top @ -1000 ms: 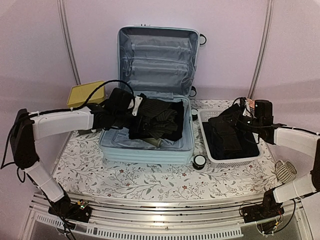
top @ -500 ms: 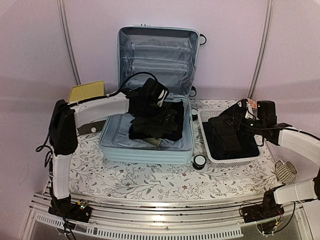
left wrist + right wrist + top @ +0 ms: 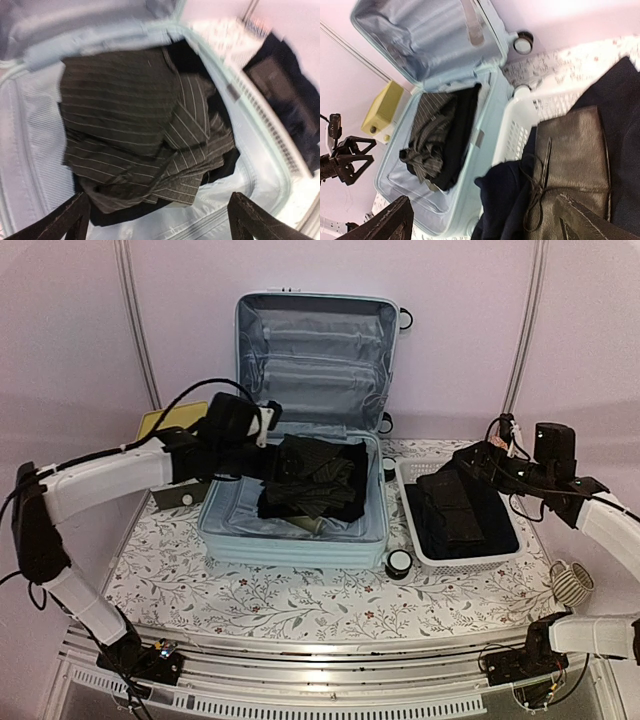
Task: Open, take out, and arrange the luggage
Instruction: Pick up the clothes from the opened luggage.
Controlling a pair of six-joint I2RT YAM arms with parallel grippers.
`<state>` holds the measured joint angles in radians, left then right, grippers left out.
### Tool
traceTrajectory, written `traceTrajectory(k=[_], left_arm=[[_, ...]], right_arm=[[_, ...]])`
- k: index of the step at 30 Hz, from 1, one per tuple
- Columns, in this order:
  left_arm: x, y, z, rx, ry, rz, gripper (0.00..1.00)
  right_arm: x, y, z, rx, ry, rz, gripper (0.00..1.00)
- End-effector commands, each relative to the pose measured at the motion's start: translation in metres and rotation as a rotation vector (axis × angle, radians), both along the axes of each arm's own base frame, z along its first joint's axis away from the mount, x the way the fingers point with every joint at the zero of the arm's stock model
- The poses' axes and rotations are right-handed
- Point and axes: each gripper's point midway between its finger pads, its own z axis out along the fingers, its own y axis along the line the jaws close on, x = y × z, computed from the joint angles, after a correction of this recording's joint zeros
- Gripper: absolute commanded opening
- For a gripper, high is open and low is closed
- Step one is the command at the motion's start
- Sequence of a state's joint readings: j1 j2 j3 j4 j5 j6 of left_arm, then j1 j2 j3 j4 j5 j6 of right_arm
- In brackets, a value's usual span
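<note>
The luggage (image 3: 300, 540) lies open mid-table, pale mint shell, lid standing upright with grey lining (image 3: 455, 30). Inside lies a crumpled dark pinstriped garment (image 3: 315, 480) (image 3: 135, 120) over black cloth. My left gripper (image 3: 272, 435) (image 3: 160, 225) hovers over the suitcase's back-left part, open, nothing between its fingers. My right gripper (image 3: 485, 455) (image 3: 487, 225) hangs open above the white basket (image 3: 460, 562), apart from the clothes in it: a dark navy garment (image 3: 520, 200) and a dark brown piece with a thin cord (image 3: 575, 150).
A yellow-topped box (image 3: 165, 425) (image 3: 382, 107) stands left of the luggage, partly behind my left arm. Caster wheels (image 3: 399, 562) show between suitcase and basket. A striped round object (image 3: 570, 585) lies at the table's right edge.
The right gripper opened, let go of the dark clothes in the basket and drew back to the right. The left gripper swung right over the suitcase, then back to the left.
</note>
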<state>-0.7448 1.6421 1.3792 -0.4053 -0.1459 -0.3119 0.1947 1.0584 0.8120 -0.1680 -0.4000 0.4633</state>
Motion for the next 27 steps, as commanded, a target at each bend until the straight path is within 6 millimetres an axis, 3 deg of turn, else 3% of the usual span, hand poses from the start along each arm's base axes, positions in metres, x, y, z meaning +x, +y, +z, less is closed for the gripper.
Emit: traceTrajectory(k=[1,3,6,14,19,23,27], left_arm=[[-0.004,0.027,0.016,-0.175,-0.009,0.006,0.98],[-0.009,0.042,0.011,-0.183,0.004,0.022,0.98],[-0.011,0.063,0.004,-0.221,0.036,0.046,0.98],[-0.006,0.097,0.004,-0.358,0.02,0.044,0.93],[0.014,0.101,0.0,-0.455,0.055,0.0,0.86],[0.035,0.097,-0.008,-0.466,0.072,-0.025,0.8],[0.055,0.085,-0.022,-0.473,0.114,-0.058,0.71]], right_arm=[[0.0,-0.023,0.032,-0.028,-0.086,-0.095,0.99],[-0.001,-0.02,0.044,0.003,-0.124,-0.078,0.99],[0.006,-0.007,0.047,0.024,-0.069,-0.024,0.99],[0.018,0.068,0.053,0.015,0.0,0.145,0.99],[0.034,0.127,0.05,0.006,0.039,0.231,0.99],[0.05,0.174,0.033,-0.001,0.086,0.274,0.99],[0.069,0.204,0.019,0.016,0.126,0.276,0.97]])
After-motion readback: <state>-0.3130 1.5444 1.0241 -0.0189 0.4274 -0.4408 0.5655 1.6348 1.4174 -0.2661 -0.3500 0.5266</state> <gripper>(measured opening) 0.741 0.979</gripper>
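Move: The striped clothes in the open suitcase lie about 27 cm to the right gripper's left, 5 cm ahead and 15 cm below it. The white basket is roughly 4 cm to that gripper's right, 2 cm back and 17 cm below. From the left gripper the clothes are some 6 cm ahead, 4 cm right and 12 cm lower; the yellow-topped drawers stand about 24 cm left of it, 7 cm ahead and 8 cm lower. Lift the empty right gripper off from above the basket by about 5 cm, then sweep it some 18 cm left and a little forward over to the suitcase, wide open, swinging counter-clockwise and starting to sink. Meanwhile draw the left gripper about 10 cm left, clear of the clothes, then ease forward, rolling its left side down and narrowing the fingers partway on nothing. ##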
